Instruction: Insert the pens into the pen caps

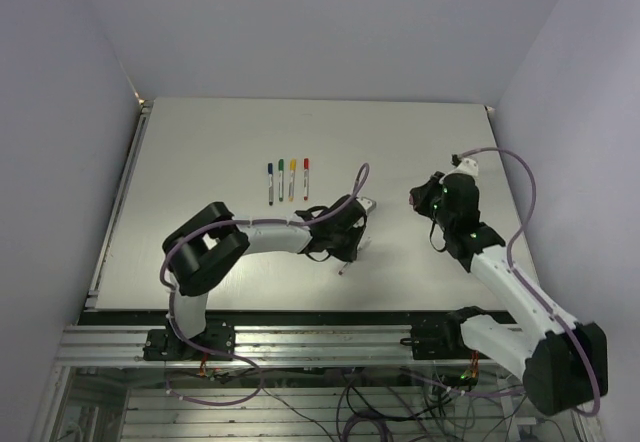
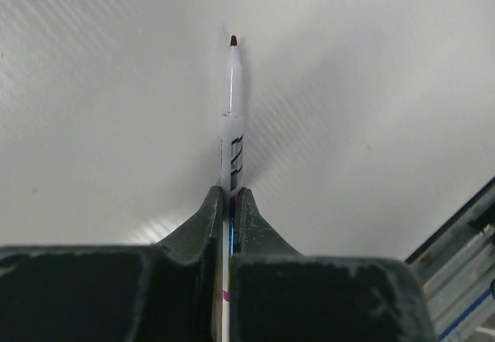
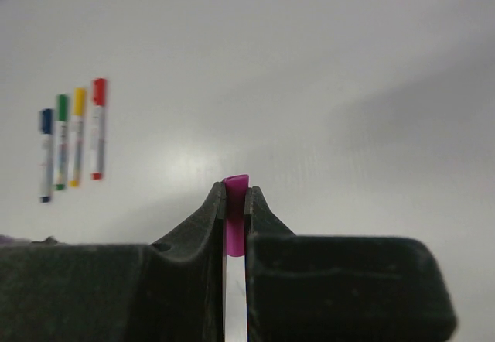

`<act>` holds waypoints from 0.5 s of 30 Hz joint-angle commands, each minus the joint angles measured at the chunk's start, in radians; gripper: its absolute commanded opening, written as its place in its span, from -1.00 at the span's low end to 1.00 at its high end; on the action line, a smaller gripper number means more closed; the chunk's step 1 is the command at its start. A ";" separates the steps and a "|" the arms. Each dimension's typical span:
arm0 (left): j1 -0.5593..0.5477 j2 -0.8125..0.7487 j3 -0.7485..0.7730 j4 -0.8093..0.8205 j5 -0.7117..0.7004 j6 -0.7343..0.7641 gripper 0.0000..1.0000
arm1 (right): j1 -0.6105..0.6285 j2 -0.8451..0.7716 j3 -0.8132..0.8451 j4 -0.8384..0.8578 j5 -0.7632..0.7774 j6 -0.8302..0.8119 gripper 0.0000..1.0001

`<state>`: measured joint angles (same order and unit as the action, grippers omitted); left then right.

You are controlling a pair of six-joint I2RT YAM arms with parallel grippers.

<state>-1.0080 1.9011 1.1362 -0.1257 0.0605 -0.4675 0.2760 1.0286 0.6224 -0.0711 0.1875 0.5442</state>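
My left gripper (image 2: 231,195) is shut on a pale pen (image 2: 232,129) that sticks out ahead of the fingers, its bare dark magenta tip (image 2: 233,41) just above the white table. In the top view this gripper (image 1: 350,245) is at the table's middle, with the pen (image 1: 345,265) pointing away from the near edge. My right gripper (image 3: 236,193) is shut on a magenta pen cap (image 3: 235,182), whose open end pokes out past the fingertips. From above, the right gripper (image 1: 416,200) hangs to the right of the left one, apart from it; the cap is partly visible there.
Several capped pens lie side by side beyond the left gripper, with blue (image 1: 270,183), green (image 1: 281,179), yellow (image 1: 292,178) and red (image 1: 306,177) caps. They also show in the right wrist view, the red-capped pen (image 3: 97,129) nearest. The table's metal frame (image 2: 464,272) runs along the near edge.
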 commanded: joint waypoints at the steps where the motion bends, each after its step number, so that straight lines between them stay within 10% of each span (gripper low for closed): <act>1: -0.015 -0.109 -0.048 0.032 0.028 0.007 -0.86 | -0.003 -0.123 -0.046 0.072 -0.074 -0.027 -1.00; 15: -0.018 -0.431 -0.320 0.542 0.040 -0.009 -0.86 | -0.003 -0.313 -0.054 0.164 -0.187 -0.032 -1.00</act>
<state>-1.0206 1.5135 0.8806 0.1856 0.0624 -0.4675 0.2760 0.7349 0.5774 0.0227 0.0746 0.5194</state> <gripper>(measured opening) 0.099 0.043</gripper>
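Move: The left hand, holding the last pen low over the table, has the pink cap in the right gripper about 10 cm ahead of it, 13 cm to its right and 13 cm higher. From the right hand that pen is roughly 10 cm back, 13 cm left and 13 cm below. The finished red marker lies some 23 cm ahead and 12 cm left of the left hand, about 1 cm lower, with the yellow marker 4 cm farther left. Straight up, after a slight drift back and left, the left hand carries its pinched pen about 12 cm off the table, tipping its fingers up some 25 degrees from their steep downward slant. The right hand keeps the pink cap gripped and also rises, some 9 cm, easing back a little towards the pen as its fingers tip up to near level. ##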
